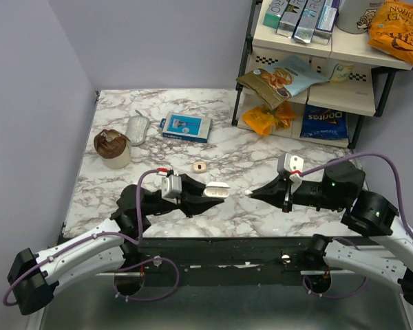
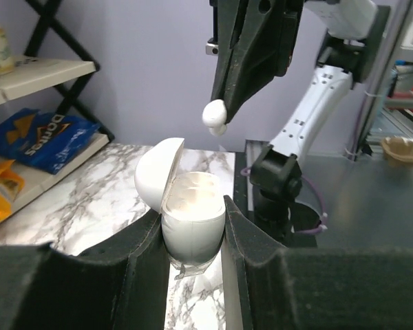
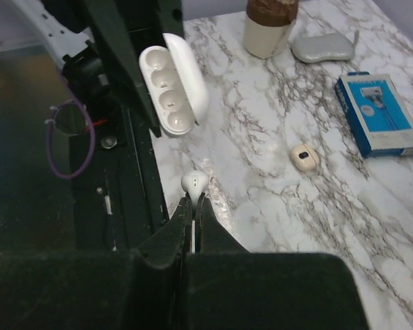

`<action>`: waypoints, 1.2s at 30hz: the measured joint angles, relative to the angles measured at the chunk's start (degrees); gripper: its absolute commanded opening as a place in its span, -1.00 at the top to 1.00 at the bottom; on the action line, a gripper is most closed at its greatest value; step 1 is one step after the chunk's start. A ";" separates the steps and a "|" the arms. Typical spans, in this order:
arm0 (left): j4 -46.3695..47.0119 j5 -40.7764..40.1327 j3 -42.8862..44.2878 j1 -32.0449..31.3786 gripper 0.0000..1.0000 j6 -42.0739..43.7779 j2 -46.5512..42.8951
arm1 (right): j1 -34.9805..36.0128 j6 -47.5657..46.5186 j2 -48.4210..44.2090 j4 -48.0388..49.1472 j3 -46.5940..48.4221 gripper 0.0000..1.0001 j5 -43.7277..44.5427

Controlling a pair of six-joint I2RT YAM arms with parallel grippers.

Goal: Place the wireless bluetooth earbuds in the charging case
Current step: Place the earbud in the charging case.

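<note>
My left gripper is shut on the white charging case, holding it above the table's near edge. The case sits between the black fingers with its lid swung open to the back. My right gripper is shut on the stem of one white earbud, whose bulb sticks out past the fingertips. That earbud hangs a short way in front of the open case, not touching it. In the top view the earbud and the right gripper face the case from the right.
A small beige round case lies on the marble behind the grippers. Further back are a blue box, a grey oval case and a brown-lidded cup. A shelf rack with snack bags stands at the back right.
</note>
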 measured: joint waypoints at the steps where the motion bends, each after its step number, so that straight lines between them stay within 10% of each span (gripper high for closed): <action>1: -0.81 2.54 1.27 0.74 1.00 -0.15 0.81 | 0.63 -0.57 -0.22 -0.48 0.44 0.99 -0.98; 10: -11.02 17.55 9.62 2.91 1.00 1.81 7.63 | 5.73 -3.85 2.14 -5.27 4.31 0.99 -4.46; 36: -14.82 24.50 11.98 3.52 1.00 1.14 11.17 | 10.78 -5.90 8.66 -6.49 6.40 0.99 -2.05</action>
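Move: The open white charging case, gripped by the left hand, lies about 8 cm to the left of the right hand, 1 cm ahead and 2 cm lower; the right hand already holds the earbud. A closed beige case lies on the table some 24 cm ahead, 13 cm left and 31 cm below the right hand, with the razor box about 40 cm ahead and 19 cm left. From the left hand, the earbud is about 9 cm right, 1 cm back and 3 cm above. The right hand keeps its shut grip on the earbud and draws back about 5 cm, then carries on left by some 3 cm while sinking a little, turning counter-clockwise and tipping its fingers down, before easing about 1 cm forward again so that the earbud comes close over the case's near-end wells. Meanwhile the left hand, still gripping the case, brings it back about 3 cm, right 2 cm and down 2 cm, turning some 20 degrees clockwise and dipping its fingertips towards level to present the wells. ##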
